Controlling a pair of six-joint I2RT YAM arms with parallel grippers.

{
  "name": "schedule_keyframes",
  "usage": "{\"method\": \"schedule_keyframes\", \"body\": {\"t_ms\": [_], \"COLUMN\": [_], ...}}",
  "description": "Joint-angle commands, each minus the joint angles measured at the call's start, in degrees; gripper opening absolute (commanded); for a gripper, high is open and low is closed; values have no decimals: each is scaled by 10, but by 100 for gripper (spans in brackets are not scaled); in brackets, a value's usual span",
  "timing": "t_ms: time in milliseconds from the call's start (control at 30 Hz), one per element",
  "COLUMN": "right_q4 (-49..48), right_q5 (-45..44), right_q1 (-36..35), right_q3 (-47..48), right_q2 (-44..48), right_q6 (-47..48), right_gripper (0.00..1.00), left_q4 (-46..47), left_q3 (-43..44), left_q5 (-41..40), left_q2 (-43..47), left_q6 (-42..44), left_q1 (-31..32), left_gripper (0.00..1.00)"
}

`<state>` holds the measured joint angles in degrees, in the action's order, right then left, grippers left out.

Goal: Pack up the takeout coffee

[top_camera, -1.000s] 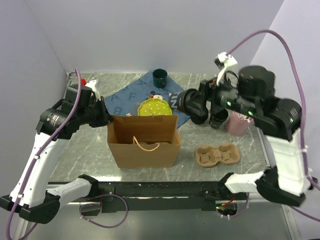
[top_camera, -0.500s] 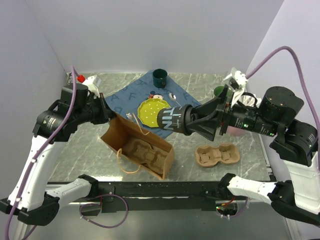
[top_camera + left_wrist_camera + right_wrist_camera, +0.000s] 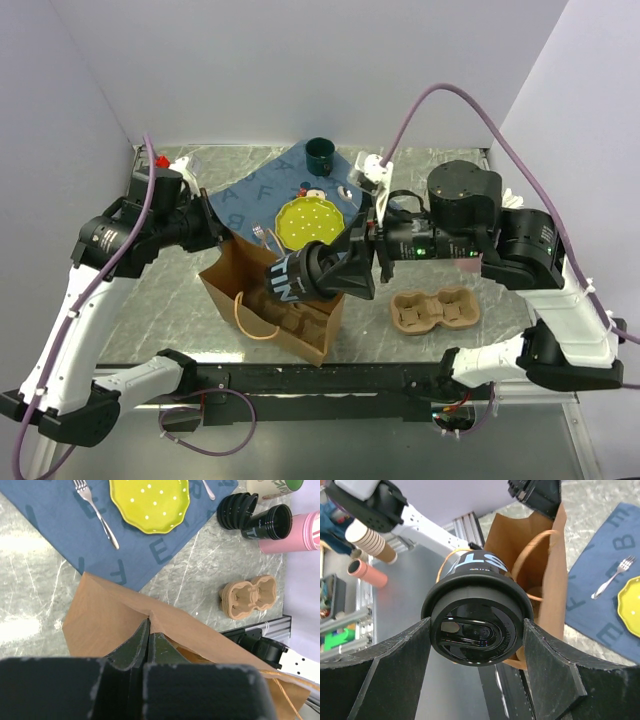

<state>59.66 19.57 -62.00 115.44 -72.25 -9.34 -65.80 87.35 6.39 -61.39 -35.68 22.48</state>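
Note:
A black takeout coffee cup point(image 3: 296, 278) with white lettering and a round black lid point(image 3: 477, 625) lies sideways in my right gripper point(image 3: 335, 270), whose fingers point(image 3: 402, 670) press on both sides of the lid end. The cup hangs over the mouth of the tilted brown paper bag point(image 3: 312, 345), its base pointing into the opening. My left gripper point(image 3: 215, 237) is shut on the bag's far left rim point(image 3: 149, 615). A stack of black cups stands upright at the back right, next to a stack of black lids. A pulp carrier partly shows inside the bag.
A second brown pulp carrier point(image 3: 434, 310) sits on the table right of the bag. Behind the bag a blue lettered mat point(image 3: 250, 195) holds a yellow plate point(image 3: 308, 218), a fork point(image 3: 95, 512) and a dark green mug point(image 3: 320, 153). A pink cup point(image 3: 305, 530) stands at the right.
My right gripper swung the cup left from the back right to the bag's mouth. The bag went from upright to tilted open, with my left gripper still on its rim.

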Motion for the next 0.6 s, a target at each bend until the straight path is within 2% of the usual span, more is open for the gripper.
{"method": "schedule_keyframes", "body": {"t_ms": [0, 200, 567], "right_q4": [49, 167, 251], "right_q5": [-65, -207, -262], "right_q1": [-43, -87, -119], "right_q3": [64, 128, 196], "right_q2": [-19, -99, -178], "right_q6": [19, 29, 30], "right_gripper": [52, 49, 48], "left_q4": [-7, 14, 53], "left_q3": [7, 17, 4], "left_q5": [-4, -10, 47], "left_q2": [-5, 2, 25], "left_q6": [-29, -42, -113], "left_q1": [1, 2, 1], "left_gripper": [1, 1, 1]}}
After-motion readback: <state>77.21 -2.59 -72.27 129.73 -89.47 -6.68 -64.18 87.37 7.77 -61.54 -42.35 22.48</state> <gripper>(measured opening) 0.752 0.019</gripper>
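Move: The bag's open mouth, where the coffee cup held in the right hand is bound, is centred about 11 cm to that hand's left, level with it fore and aft, and some 14 cm below. The plate lies roughly 36 cm ahead, 4 cm left and 46 cm down; the cup carrier 12 cm ahead, 28 cm right, equally low. From the left hand, pinching the bag's back left corner, the mouth's middle is about 13 cm back, 9 cm right and 4 cm lower. Still gripping the coffee cup by its lid end, the right hand hovers briefly, then sinks about 7 cm with some 3 cm each to the left and forward, tipping its left-pointing fingers some 25 degrees further down so that the cup goes base first into the bag's mouth. The left hand keeps its pinch on the rim corner, steadying the bag and easing only about 1 cm to the right with a slight roll. ##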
